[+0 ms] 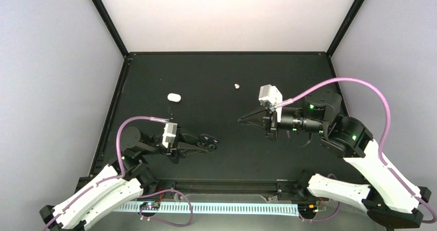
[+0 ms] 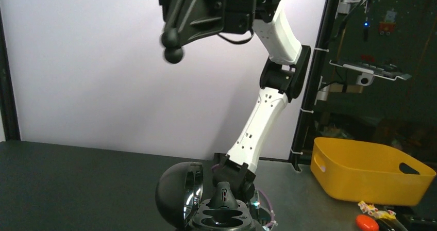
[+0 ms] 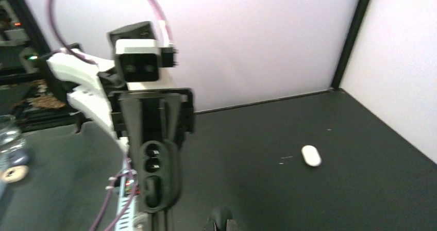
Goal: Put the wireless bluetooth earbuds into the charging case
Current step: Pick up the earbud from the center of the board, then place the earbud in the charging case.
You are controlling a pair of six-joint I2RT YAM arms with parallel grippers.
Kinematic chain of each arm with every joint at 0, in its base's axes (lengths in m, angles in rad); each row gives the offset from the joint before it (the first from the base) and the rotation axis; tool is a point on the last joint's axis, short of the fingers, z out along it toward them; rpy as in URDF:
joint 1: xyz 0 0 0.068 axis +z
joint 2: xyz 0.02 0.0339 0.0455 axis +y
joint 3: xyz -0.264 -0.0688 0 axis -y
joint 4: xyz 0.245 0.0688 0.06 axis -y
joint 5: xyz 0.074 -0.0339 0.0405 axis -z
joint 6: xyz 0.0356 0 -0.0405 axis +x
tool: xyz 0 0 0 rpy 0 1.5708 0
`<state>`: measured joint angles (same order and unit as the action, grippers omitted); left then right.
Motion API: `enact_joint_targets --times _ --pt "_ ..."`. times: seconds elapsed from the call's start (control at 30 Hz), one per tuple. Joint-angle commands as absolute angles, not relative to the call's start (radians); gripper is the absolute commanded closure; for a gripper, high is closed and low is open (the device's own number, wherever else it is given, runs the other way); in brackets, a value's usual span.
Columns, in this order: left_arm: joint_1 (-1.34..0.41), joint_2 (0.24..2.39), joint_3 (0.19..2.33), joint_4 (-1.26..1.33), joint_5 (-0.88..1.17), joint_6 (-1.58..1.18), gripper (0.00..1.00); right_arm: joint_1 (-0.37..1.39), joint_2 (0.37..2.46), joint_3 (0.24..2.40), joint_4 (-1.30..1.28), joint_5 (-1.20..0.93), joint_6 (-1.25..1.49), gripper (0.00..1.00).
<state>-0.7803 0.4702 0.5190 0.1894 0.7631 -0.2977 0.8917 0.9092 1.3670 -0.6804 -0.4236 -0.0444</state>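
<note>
My left gripper [image 1: 205,142] is shut on the open black charging case [image 2: 221,215], whose domed lid [image 2: 172,195] is swung to the left. One black earbud [image 2: 222,194] stands in the case's rear well, and the front wells show hollow. My right gripper [image 1: 241,120] hovers up and to the right of the case. It is shut, with a small dark rounded bud [image 2: 174,54] at its tips, also low in the right wrist view [image 3: 220,216]. A tiny white earbud [image 1: 236,86] lies on the mat farther back.
A white oval piece [image 1: 174,97] lies on the black mat at the back left, also in the right wrist view [image 3: 311,155]. Black frame posts and pale walls close in the mat. A yellow bin [image 2: 371,169] stands beyond the table.
</note>
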Motion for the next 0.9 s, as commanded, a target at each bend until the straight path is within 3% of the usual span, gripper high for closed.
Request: enact_joint_targets --times 0.0,0.17,0.33,0.87 --pt "-0.785 0.503 0.566 0.263 0.812 -0.31 0.98 0.949 0.942 1.447 -0.782 -0.517 -0.071 0.99" --pt "-0.788 0.528 0.566 0.291 0.82 -0.322 0.98 1.114 0.991 1.464 -0.751 -0.395 -0.086 0.99" --pt "-0.791 0.524 0.563 0.295 0.821 -0.324 0.98 1.163 1.001 1.434 -0.65 -0.405 -0.083 0.99" --pt "-0.793 0.502 0.56 0.246 0.799 -0.298 0.98 1.287 1.155 1.518 -0.7 -0.238 -0.117 0.99"
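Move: The open charging case, held in the left fingers, is the right hand's goal. Its slotted body lies about 9 cm to the right hand's left, 5 cm back and roughly 6 cm below. Beside the free slot, the earbud already seated is about 8 cm left and 5 cm back; the raised lid stands some 3 cm forward of the body. From the left hand point, the case is right at the fingertips, about 1 cm to the right. Still pinching the black earbud in its closed fingertips, the right hand carries it to the charging case: first back and left about 5 cm, then mostly left and sinking slightly, some 10 cm in all. It turns about 15 degrees counter-clockwise and stops short above the slots, while the left hand keeps the case nearly still. ##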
